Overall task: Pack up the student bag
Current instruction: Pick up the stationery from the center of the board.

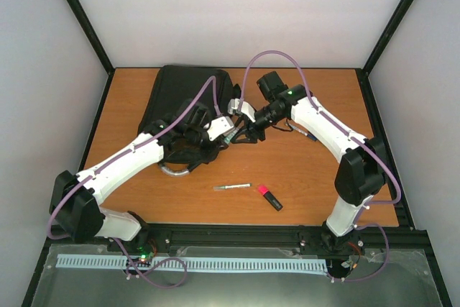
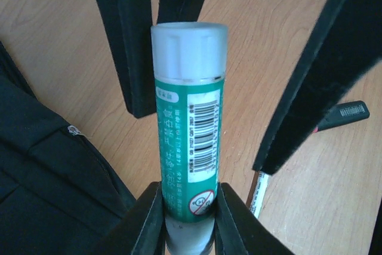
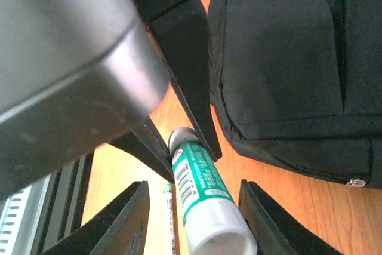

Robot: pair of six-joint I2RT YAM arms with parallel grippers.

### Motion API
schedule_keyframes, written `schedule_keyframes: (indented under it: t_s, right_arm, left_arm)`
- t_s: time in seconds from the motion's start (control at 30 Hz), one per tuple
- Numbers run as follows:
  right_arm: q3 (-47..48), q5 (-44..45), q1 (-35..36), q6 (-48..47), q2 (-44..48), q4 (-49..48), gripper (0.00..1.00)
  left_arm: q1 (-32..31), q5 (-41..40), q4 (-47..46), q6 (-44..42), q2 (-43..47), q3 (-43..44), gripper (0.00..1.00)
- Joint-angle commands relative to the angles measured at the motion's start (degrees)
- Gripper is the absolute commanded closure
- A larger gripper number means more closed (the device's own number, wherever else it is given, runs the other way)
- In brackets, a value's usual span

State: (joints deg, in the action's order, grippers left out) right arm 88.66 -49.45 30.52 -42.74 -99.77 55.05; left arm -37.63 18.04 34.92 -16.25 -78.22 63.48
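Note:
The student bag (image 1: 185, 95) is a black backpack lying flat at the back left of the table, its side also showing in the right wrist view (image 3: 286, 58). My left gripper (image 2: 188, 207) is shut on the base of a green glue stick (image 2: 190, 129) with a frosted white cap, held just off the bag's right edge. My right gripper (image 3: 194, 207) faces it head-on. Its jaws are open and stand on either side of the glue stick's (image 3: 203, 201) cap end, with a gap on each side. The right fingers (image 2: 128, 46) flank the cap in the left wrist view.
A silver pen (image 1: 232, 187) and a red-and-black marker (image 1: 269, 197) lie on the wood in front of the arms. Another pen (image 1: 305, 133) lies by the right arm. The bag's grey loop handle (image 1: 175, 170) sticks out toward the near edge.

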Motion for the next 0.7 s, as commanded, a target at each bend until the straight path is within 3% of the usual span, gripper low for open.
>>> schedule_keyframes:
  t_s: [0.0, 0.1, 0.27, 0.33, 0.47, 0.67]
  right_arm:
    - [0.7, -2.2, 0.0, 0.2, 0.9, -0.2, 0.59]
    - [0.5, -2.6, -0.1, 0.3, 0.8, -0.4, 0.71]
    - [0.1, -2.2, -1.0, 1.0, 1.7, -0.8, 0.84]
    - [-0.4, -1.1, -1.8, 1.1, 2.7, -1.0, 0.87]
    - [-3.3, 3.0, -3.9, 1.3, 5.8, -2.0, 0.9]
    - [-9.5, 7.8, -5.6, -0.1, 10.8, -3.0, 0.9]
  left_arm:
    - [0.2, 0.3, -3.2, 1.1, 1.2, 0.3, 0.99]
    - [0.2, -0.4, -4.4, 1.7, 0.8, 0.2, 0.94]
    - [0.4, -2.9, -4.5, 2.5, -0.8, 1.1, 0.58]
    - [0.9, -4.3, -3.3, 1.7, -0.8, 1.9, 0.5]
    - [4.2, -6.5, -1.2, 0.0, 0.7, 3.7, 0.44]
    - [15.6, -8.7, 2.1, 2.1, 0.6, 7.5, 0.31]
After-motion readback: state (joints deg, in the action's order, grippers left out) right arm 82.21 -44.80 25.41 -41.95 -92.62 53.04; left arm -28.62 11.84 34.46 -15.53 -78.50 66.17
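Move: The glue stick, still in the left fingers, spans the gap between the hands: its middle is about 3 cm left of the right hand, 1 cm back and 1 cm below. From the left hand it lies some 3 cm right, 2 cm ahead and 1 cm up. On the board, roughly 20 cm below the right hand, the white pen is 12 cm back and 1 cm left, and the pink-capped marker 15 cm back and 12 cm right. The right fingers, already straddling the free end of the glue stick, shut and pinch it while both hands hold almost still. Then the left fingers open wide and let go, and the left hand draws off forward and left by about 8 cm, over the bag, turning some 15 degrees counter-clockwise. The right hand carries the stick about 4 cm to the right, turning slightly clockwise. ##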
